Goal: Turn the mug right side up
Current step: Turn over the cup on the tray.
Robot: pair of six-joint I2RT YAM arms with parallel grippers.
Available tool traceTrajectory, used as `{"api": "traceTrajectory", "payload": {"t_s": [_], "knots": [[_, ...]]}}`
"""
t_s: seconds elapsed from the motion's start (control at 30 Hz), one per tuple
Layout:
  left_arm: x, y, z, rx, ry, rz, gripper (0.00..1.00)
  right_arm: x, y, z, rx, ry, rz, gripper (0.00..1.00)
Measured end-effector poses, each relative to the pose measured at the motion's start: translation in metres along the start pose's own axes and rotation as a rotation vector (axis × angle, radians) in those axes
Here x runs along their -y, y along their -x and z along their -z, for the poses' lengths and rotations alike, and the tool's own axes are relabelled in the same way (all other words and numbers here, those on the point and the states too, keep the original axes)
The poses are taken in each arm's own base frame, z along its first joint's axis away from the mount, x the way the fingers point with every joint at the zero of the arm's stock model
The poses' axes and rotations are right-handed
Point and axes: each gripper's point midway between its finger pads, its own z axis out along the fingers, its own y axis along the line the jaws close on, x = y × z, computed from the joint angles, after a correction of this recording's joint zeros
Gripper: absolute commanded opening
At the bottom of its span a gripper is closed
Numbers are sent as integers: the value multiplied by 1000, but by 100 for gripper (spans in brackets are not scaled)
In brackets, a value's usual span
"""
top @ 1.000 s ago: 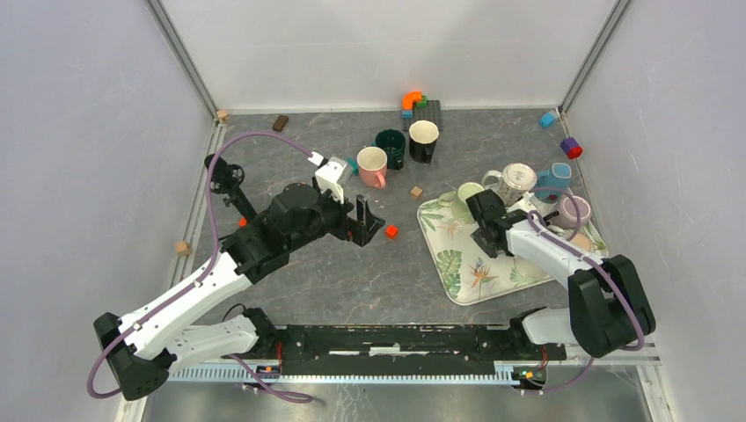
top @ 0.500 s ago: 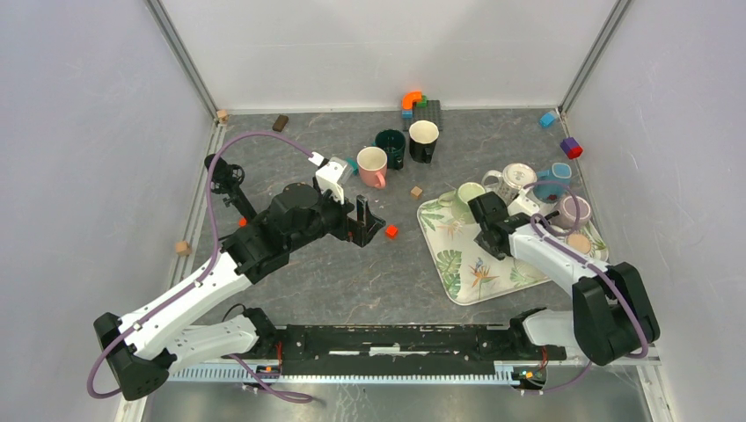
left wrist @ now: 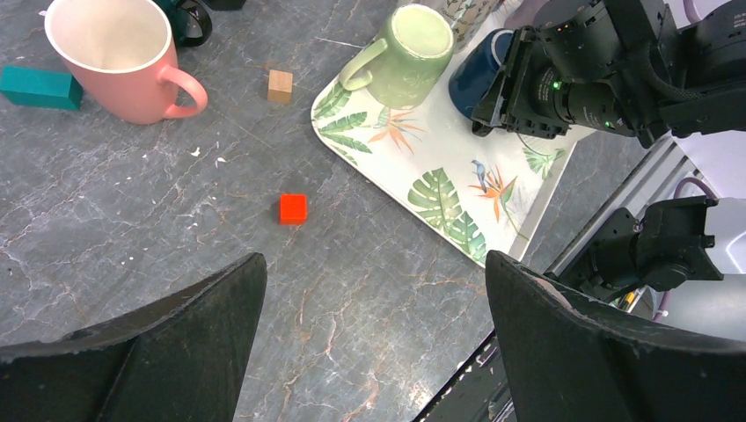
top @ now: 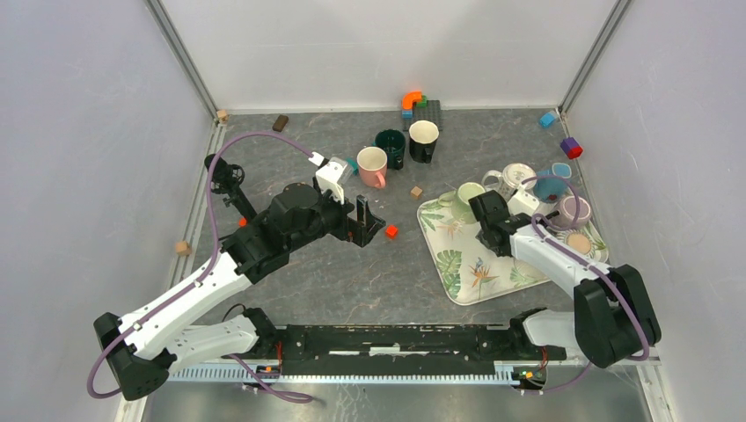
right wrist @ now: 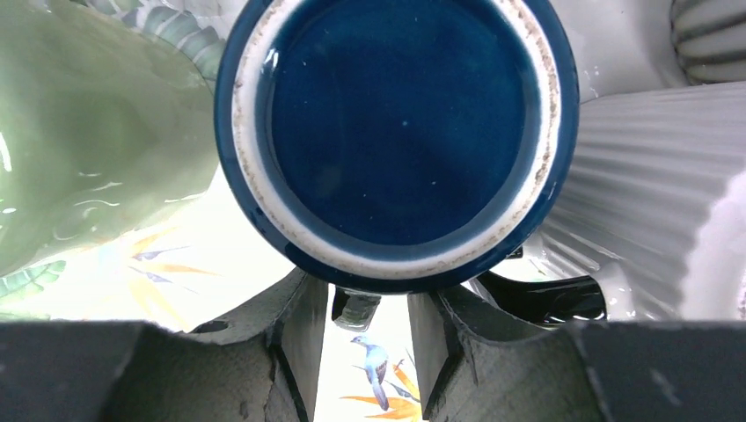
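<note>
A dark blue mug (right wrist: 396, 132) stands upside down on the leaf-print tray (top: 475, 274), its base facing the right wrist camera. The same mug (left wrist: 475, 81) shows in the left wrist view, beside an upside-down green mug (left wrist: 409, 53). My right gripper (right wrist: 365, 303) is low at the blue mug's side, its fingers either side of the handle (right wrist: 354, 308) with a gap on each side. From above, the right gripper (top: 491, 230) hides the blue mug. My left gripper (left wrist: 374, 264) hovers wide open and holds nothing, above the table near a red cube (left wrist: 293, 208).
A white ribbed piece (right wrist: 633, 193) touches the blue mug's right side. Floral (top: 515, 178), teal (top: 552, 185) and lilac (top: 574, 211) mugs crowd the tray's far end. Pink (top: 371, 164), dark green (top: 390, 148) and black (top: 423, 139) mugs stand upright on the table, with small blocks scattered about.
The right gripper's jaws have spread a little around the blue mug's handle and the wrist has shifted slightly. The left arm has not moved.
</note>
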Motion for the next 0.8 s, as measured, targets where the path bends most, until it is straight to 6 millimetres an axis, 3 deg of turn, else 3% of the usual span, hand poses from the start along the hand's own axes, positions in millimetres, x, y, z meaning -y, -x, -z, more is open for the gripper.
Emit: {"api": "traceTrajectory", "payload": {"t_s": [0.27,0.63,0.8], "knots": [[0,0,0,0,0,0,100,-4,8,3,30,26,0,36],[0,-2,0,-7,2,0,100,-7,11,4,36,43,15,0],[3,-3,1,-15,-19,0,100,-9,13,13,30,82,28,0]]}}
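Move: My right fingers stand part open around the handle of the upside-down blue mug, whose body is centred about 5 cm ahead and 4 cm to the right, roughly level. From that hand the green mug stands some 9 cm ahead and 5 cm left, the white ribbed mug about 12 cm right and 3 cm back. From my idle left hand the blue mug is about 32 cm right, 8 cm ahead and 22 cm below. I ease my right hand up and slightly forward, about 1 cm each way, while closing its fingers until they pinch the blue mug's handle. Keeping that grip, I start drawing up, another centimetre or so by the end, with the wrist turning only a few degrees counter-clockwise. ##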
